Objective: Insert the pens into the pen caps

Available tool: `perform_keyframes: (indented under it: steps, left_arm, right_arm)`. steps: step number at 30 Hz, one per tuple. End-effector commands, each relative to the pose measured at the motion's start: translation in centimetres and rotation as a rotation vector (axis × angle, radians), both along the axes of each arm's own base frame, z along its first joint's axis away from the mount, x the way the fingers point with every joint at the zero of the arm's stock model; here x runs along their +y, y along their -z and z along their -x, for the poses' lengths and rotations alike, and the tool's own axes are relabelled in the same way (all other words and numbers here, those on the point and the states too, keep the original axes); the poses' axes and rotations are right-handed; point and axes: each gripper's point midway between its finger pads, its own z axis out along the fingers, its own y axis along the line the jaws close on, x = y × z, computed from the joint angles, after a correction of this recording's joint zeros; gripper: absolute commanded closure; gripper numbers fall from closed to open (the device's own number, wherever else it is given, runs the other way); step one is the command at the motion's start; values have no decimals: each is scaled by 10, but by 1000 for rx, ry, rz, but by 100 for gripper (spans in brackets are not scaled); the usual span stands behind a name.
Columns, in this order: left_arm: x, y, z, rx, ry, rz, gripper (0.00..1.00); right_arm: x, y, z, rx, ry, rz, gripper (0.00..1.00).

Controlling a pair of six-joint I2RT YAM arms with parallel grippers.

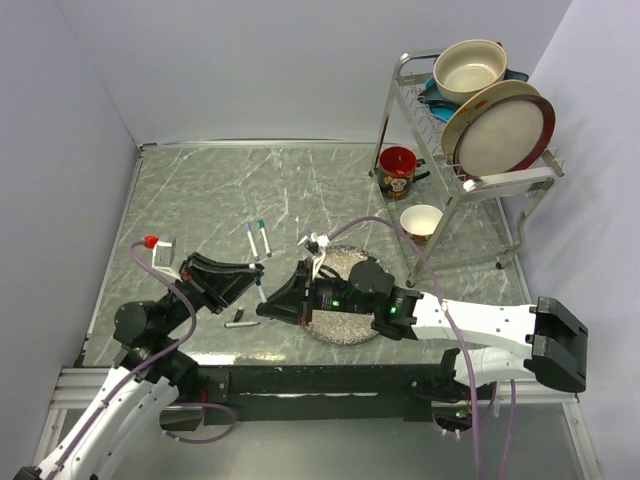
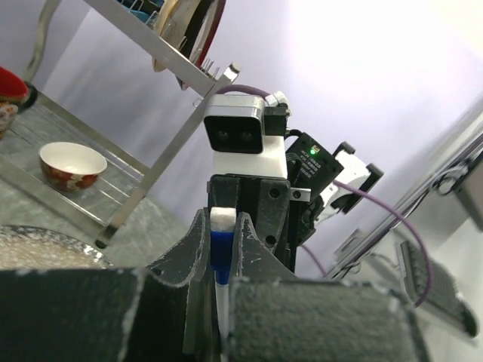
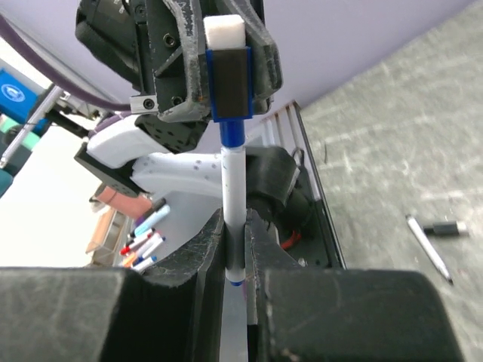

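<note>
A white-barrelled pen is held at a slant between my two grippers over the table's near middle. My right gripper is shut on its lower barrel. A blue pen cap with a white end block sits over the pen's top. My left gripper is shut on that cap, and a short blue collar shows below it. Two more pens lie side by side on the table behind. A black cap and an uncapped pen lie by the near edge.
The speckled plate lies under my right arm. A dish rack with plates and a pot stands at the back right, with a red mug and a white bowl beneath its top shelf. Several spare markers lie off the table.
</note>
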Motion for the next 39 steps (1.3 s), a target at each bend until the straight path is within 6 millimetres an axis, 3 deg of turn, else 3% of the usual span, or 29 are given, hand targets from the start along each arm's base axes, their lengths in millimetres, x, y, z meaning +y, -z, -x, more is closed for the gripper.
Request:
perform_keyframes:
  steps: [1,5,11,17,23,24,30,34,39]
  left_arm:
    - [-4,16,18,39,135,76,99]
    - [-4,23,15,67,128,81,99]
    - [-4,32,16,57,133,91,99]
    - [-5,58,14,108,143,106,99]
    - [-7,85,14,172,142,71,99]
    - [-8,98,13,202,147,73,99]
    - [-12,108,16,188,158,12,99]
    - [-18,112,25,160,216,-2,99]
    - [-26,116,31,146,260,-31,99]
  right_arm:
    - [-24,-96,-54,-86,190,-232,100]
    - [-31,-131,-72,-118,214,-292,100]
    - [-20,-150,-80,-120,195,-339,100]
    - [-3,-155,-94,-136,202,-310,100]
    - [-3,-167,-112,-178,274,-298,100]
    - [-1,-165,-117,-182,284,-288,100]
    - [4,-175,-136,-203,302,-290,100]
    - [17,-186,-135,-240,235,-283,100]
    - [14,-191,-136,-249,214,-298,100]
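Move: The left fingers already grip the blue cap. The pen they are working it against, held by the right fingers, has its middle about 2 cm back and 3 cm below the left hand. From the right hand, the cap lies some 4 cm forward, 1 cm left and 6 cm up. Roughly 22 cm below the left hand, the black cap lies 2 cm back and 7 cm left, and the loose pen 5 cm back and 6 cm left. Bring the left gripper about 5 cm left and 4 cm forward with the blue cap kept pinched, tilting its fingers farther up and swinging them counter-clockwise. Take the right gripper along, some 5 cm forward and 3 cm left, tipping its fingers slightly down, its grip on the pen unchanged. Let both hands bob gently up and down on the way, ending near their starting height. ##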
